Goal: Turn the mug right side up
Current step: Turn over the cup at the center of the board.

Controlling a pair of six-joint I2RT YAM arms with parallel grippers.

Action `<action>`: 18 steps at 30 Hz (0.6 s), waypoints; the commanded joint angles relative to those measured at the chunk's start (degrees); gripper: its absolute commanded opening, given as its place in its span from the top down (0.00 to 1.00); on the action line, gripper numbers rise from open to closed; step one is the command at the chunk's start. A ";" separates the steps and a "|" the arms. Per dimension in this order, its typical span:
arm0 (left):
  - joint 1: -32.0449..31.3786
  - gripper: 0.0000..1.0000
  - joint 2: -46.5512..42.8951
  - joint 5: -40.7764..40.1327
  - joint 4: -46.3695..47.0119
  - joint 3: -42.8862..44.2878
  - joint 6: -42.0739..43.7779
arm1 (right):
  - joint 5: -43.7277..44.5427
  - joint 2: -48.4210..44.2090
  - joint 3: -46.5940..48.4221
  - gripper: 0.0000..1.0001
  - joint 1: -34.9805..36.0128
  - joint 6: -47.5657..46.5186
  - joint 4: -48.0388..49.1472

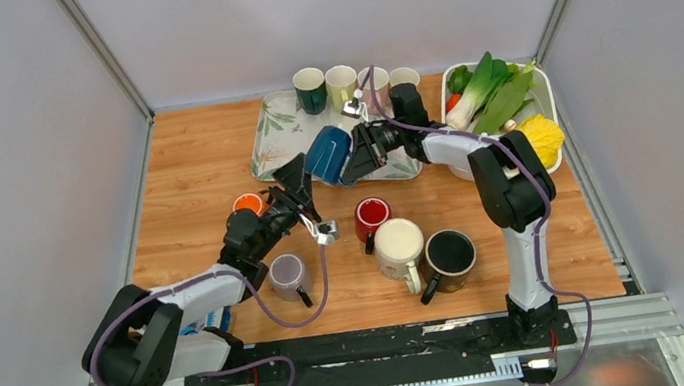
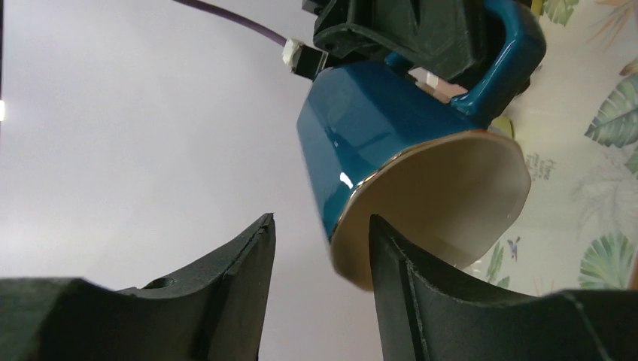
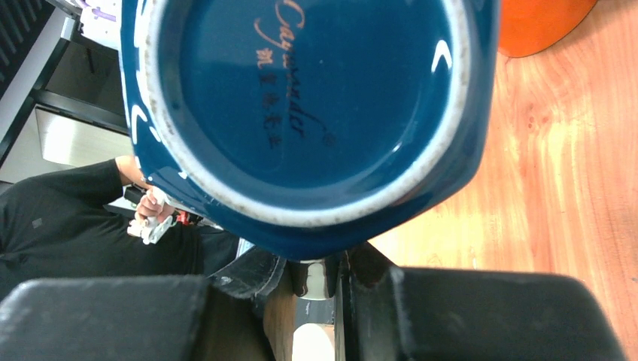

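Observation:
A dark blue mug (image 1: 328, 155) with a cream inside hangs tilted in the air over the near edge of the leaf-patterned tray (image 1: 274, 132), its mouth facing down and to the left. My right gripper (image 1: 359, 150) is shut on the mug's handle; the right wrist view is filled by the mug's blue base (image 3: 301, 98) above the right gripper (image 3: 331, 263). My left gripper (image 1: 298, 174) is at the mug's rim. In the left wrist view the mug (image 2: 376, 128) has its wall between the jaws of the left gripper (image 2: 321, 218); one finger is inside the mouth, the other stands clear outside.
Several upright mugs (image 1: 343, 84) line the tray's far edge. A white basket (image 1: 548, 103) of vegetables stands at the back right. On the wood stand a red mug (image 1: 372, 216), a cream mug (image 1: 398, 246), a black mug (image 1: 449, 257), a grey mug (image 1: 287, 275) and an orange mug (image 1: 247, 204).

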 commanded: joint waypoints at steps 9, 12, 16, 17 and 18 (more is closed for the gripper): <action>-2.95 0.78 11.21 -2.22 22.62 3.54 3.41 | -7.94 -0.90 2.07 0.96 1.92 3.19 7.54; -2.96 0.99 10.11 -3.48 21.31 3.71 1.62 | -5.93 -1.57 1.68 0.81 1.22 2.27 8.09; -3.23 1.00 4.22 -7.91 13.11 3.38 -1.66 | 1.61 -4.31 1.08 0.35 -0.67 -7.22 2.19; -3.28 1.00 2.54 -10.12 6.42 3.58 -2.46 | 4.08 -5.27 0.84 0.25 -1.21 -9.47 0.81; -3.26 1.00 -1.40 -11.53 2.54 4.31 -4.88 | 6.27 -6.03 0.53 0.07 -1.70 -10.68 0.12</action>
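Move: Between the two hands hangs the blue mug, held by its handle in the right fingers, its middle about 5 cm to the right of the left hand, 3 cm ahead and 3 cm lower. From the right hand that middle lies some 4 cm ahead, 2 cm left and about level. Counted from the left hand, the red mug stands about 10 cm back and 10 cm right, the orange mug 6 cm back and 11 cm left, both some 19 cm below. Easing about 2 cm to the right and a little forward onto the blue mug's rim, the left hand shuts its half-open fingers, pinching the wall with one finger inside the mouth and one outside, and bobs up and down by a centimetre or so. The right hand holds nearly still, then opens wide around the handle once the left has closed. ##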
